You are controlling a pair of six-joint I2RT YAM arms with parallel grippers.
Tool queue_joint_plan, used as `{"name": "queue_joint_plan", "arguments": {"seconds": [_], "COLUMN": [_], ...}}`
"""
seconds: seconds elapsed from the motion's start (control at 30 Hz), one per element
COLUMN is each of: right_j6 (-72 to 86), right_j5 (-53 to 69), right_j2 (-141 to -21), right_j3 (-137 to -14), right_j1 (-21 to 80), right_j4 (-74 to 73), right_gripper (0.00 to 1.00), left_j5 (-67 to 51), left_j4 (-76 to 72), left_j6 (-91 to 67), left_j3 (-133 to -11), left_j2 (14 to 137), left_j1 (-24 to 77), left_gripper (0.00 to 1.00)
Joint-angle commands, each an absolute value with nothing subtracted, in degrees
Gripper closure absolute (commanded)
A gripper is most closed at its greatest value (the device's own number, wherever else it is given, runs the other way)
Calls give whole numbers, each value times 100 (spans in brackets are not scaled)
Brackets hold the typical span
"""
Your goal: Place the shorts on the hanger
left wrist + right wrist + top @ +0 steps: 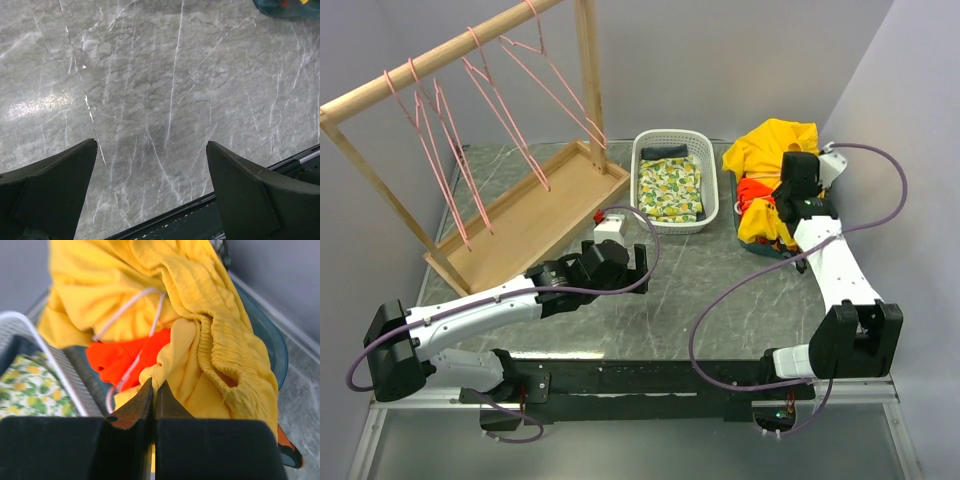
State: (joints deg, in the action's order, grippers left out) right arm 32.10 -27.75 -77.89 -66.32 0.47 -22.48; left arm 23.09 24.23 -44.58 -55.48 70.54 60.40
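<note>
The yellow shorts (775, 140) lie heaped on a pile of clothes at the back right, their gathered waistband (215, 325) draped over the top. My right gripper (156, 383) is shut on a fold of the shorts at the near side of the pile, with yellow fabric pinched between the tips. In the top view that gripper (782, 212) is down in the heap. Several pink wire hangers hang on a wooden rack at the back left; one hanger (535, 95) is near the rack's right post. My left gripper (151, 144) hovers open over bare marble, mid-table (640, 262).
An orange-red cloth (130, 357) lies under the shorts, with a pale cord loop (127, 312) across both, in a dark teal tub (272, 340). A white basket (675, 140) holding a lemon-print cloth (670, 188) stands between the tub and the rack's wooden tray (535, 215).
</note>
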Motion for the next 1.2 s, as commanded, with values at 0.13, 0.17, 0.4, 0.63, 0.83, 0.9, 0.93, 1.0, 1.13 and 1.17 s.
{"name": "queue_joint_plan", "arguments": {"seconds": [0.13,0.17,0.4,0.63,0.83,0.9,0.93,1.0,1.13,1.17], "right_j6": [3199,3191,3068,3041,3067,3094,3120,3120,3015,2962], "right_j5": [-2839,-2865,-2997,-3094,-2655,-2506,-2400,-2224,-1820,-1611], "right_j2": [-6847,-6829,-6987,-7294,-7707,-7822,-7927,-8015,-8269,-8349], "right_j3": [-7611,-7759,-8700,-9658,-10590,-10906,-11125,-11319,-12047,-12241], "right_j1": [26,26,26,26,26,26,26,26,70,79], "right_j4": [-2188,-2197,-2381,-2522,-2444,-2347,-2312,-2163,-1907,-1864], "right_gripper": [100,100,100,100,100,100,100,100,100,100], "left_j5": [2162,2153,2074,2013,1986,1960,1943,1925,1977,1978], "left_j4": [2180,2171,2145,2153,2171,2162,2162,2171,2223,2224], "left_j6": [-4307,-4307,-4280,-4236,-4201,-4201,-4201,-4201,-4175,-4166], "left_j3": [-5590,-5616,-5678,-5774,-5854,-5880,-5889,-5924,-5994,-6012], "left_j2": [6891,6908,7022,7128,7198,7216,7233,7260,7251,7251], "left_j1": [5941,5941,5915,5880,5862,5836,5836,5827,5818,5810], "left_gripper": [4,4,4,3,3,4,3,4,4,3]}}
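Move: The right hand already pinches a fold of the yellow shorts over the tub; most of the garment lies about 6 cm ahead, 3 cm left and 4 cm below it. The tub's middle is roughly 8 cm below, level fore-and-aft and 2 cm left. The red cloth sits some 9 cm left, 2 cm ahead and 6 cm below; the white basket about 29 cm left, 4 cm ahead and 9 cm below. From the left hand the shorts lie around 27 cm ahead, 41 cm right and 10 cm below. Straight up, fast and steadily, the right hand hauls the yellow shorts out of the tub, climbing about 30 cm with hardly any sideways travel. The closed fingers keep their pinch on the fold while the wrist tips up by nearly 40 degrees, so that fingers slanting down at first end roughly level. ##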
